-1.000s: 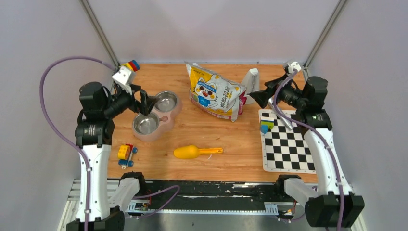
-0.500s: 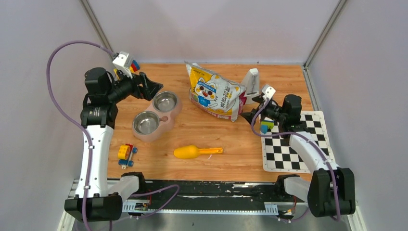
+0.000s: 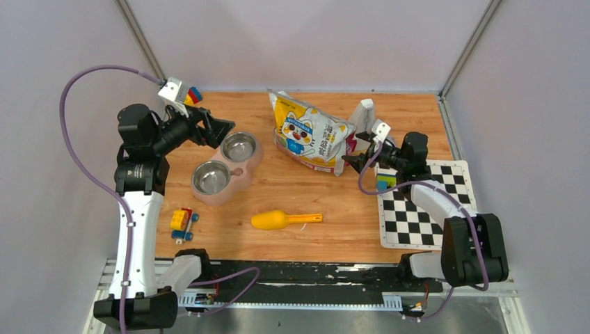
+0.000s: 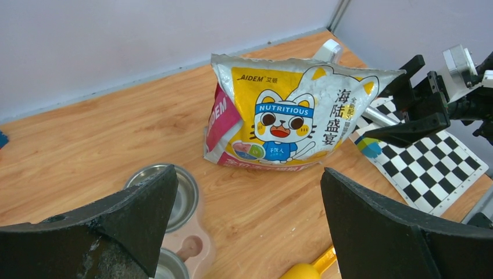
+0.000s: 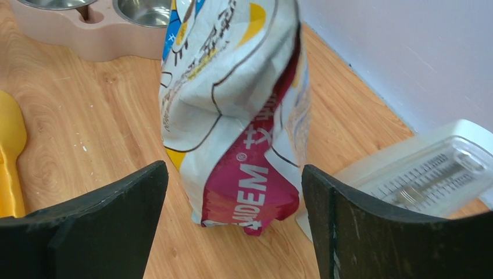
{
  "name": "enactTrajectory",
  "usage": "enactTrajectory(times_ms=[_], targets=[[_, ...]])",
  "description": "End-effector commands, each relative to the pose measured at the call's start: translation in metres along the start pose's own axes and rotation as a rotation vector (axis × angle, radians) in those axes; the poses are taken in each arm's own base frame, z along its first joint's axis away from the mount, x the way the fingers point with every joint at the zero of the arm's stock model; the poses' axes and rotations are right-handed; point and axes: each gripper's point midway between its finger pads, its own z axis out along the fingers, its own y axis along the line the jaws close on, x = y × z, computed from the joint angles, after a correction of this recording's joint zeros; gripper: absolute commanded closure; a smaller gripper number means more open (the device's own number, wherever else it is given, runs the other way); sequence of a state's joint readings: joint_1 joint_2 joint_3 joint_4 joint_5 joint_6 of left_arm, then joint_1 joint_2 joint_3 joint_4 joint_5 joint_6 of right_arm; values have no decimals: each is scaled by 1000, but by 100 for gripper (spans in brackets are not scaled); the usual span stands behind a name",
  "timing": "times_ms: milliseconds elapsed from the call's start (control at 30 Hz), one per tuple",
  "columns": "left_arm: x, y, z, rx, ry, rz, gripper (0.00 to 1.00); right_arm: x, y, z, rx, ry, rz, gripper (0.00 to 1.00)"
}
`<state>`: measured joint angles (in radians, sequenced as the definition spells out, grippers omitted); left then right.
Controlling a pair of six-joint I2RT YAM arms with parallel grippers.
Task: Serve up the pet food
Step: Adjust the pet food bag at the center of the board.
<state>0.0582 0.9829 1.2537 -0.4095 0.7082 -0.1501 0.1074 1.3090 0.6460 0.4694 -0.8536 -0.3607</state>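
The pet food itself is hidden inside the crinkly yellow-and-white cat bag (image 3: 312, 136), which stands at the back centre of the table. My right gripper (image 3: 353, 149) is low at the bag's right end. In the right wrist view it (image 5: 234, 168) is open, with the bag's magenta side fold (image 5: 244, 186) between the fingers and a gap on both sides. My left gripper (image 3: 221, 131) hangs open above the pink double bowl (image 3: 245, 172), facing the bag (image 4: 290, 116). Nothing is between its fingers (image 4: 249, 171). Both steel bowls look empty.
A yellow scoop (image 3: 285, 220) lies in front of the bag. A white ribbed device (image 3: 363, 115) stands just behind the bag's right end. The checkered mat (image 3: 417, 209) with small blocks (image 3: 385, 181) lies at the right. A toy car (image 3: 182, 224) sits front left.
My right arm swung down and left from above the mat to the bag's right end. My left gripper barely moved and still hangs high above the bowls.
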Motion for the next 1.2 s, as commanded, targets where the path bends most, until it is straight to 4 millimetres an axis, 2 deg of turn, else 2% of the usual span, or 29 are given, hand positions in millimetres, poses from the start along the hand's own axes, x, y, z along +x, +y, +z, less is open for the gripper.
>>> enactTrajectory(times_ms=[0,133,300,433,500,567,600,800,1000,1067,1167], targets=[[-9,-8,-1,31,-35,17,0,-23,6,19,-62,-69,-69,18],[-7,-6,1,31,-28,8,0,-17,3,30,-22,-72,-38,33],[-6,-5,2,33,-24,1,0,-12,-3,32,35,-79,-39,55],[-5,-6,4,42,-20,-9,0,-10,-9,31,81,-82,-44,74],[-5,-5,6,44,-18,-15,0,-8,-8,32,74,-77,-43,84],[-4,-5,7,47,-15,-18,0,-7,-6,33,62,-75,-38,97],[-5,-5,7,47,-16,-19,0,-6,-5,33,56,-73,-33,100],[-3,-4,8,47,-11,-28,0,-14,0,29,47,-92,-15,100],[-1,-4,8,45,-8,-38,0,-36,-5,13,140,-144,-14,100],[0,-3,9,46,-6,-43,0,-46,-2,7,147,-158,4,100],[0,-3,10,50,-1,-58,0,-52,7,3,121,-150,52,100]])
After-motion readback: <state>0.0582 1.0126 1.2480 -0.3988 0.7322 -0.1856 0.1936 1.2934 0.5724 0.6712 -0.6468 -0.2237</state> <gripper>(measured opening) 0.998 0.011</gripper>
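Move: The right hand is at the upper right end of the pet food bag. The bag's middle lies about 11 cm to its left, 7 cm ahead and 9 cm below. The white dispenser stands some 12 cm ahead and 5 cm to its right, low down. The small toy block is roughly 14 cm to its right and 1 cm nearer, and the yellow scoop about 20 cm left and 14 cm back. From the left hand the bag is about 22 cm right, 13 cm ahead and far below. Leftward first by about 2.5 cm, then forward by some 2 cm, the right hand brings its wide-open fingers onto the upper right corner of the bag and shuts them, pinching the film. Keeping that pinch, it draws back about 1.5 cm and a little to the right, starting to rise about 1 cm while the wrist turns slightly clockwise. ##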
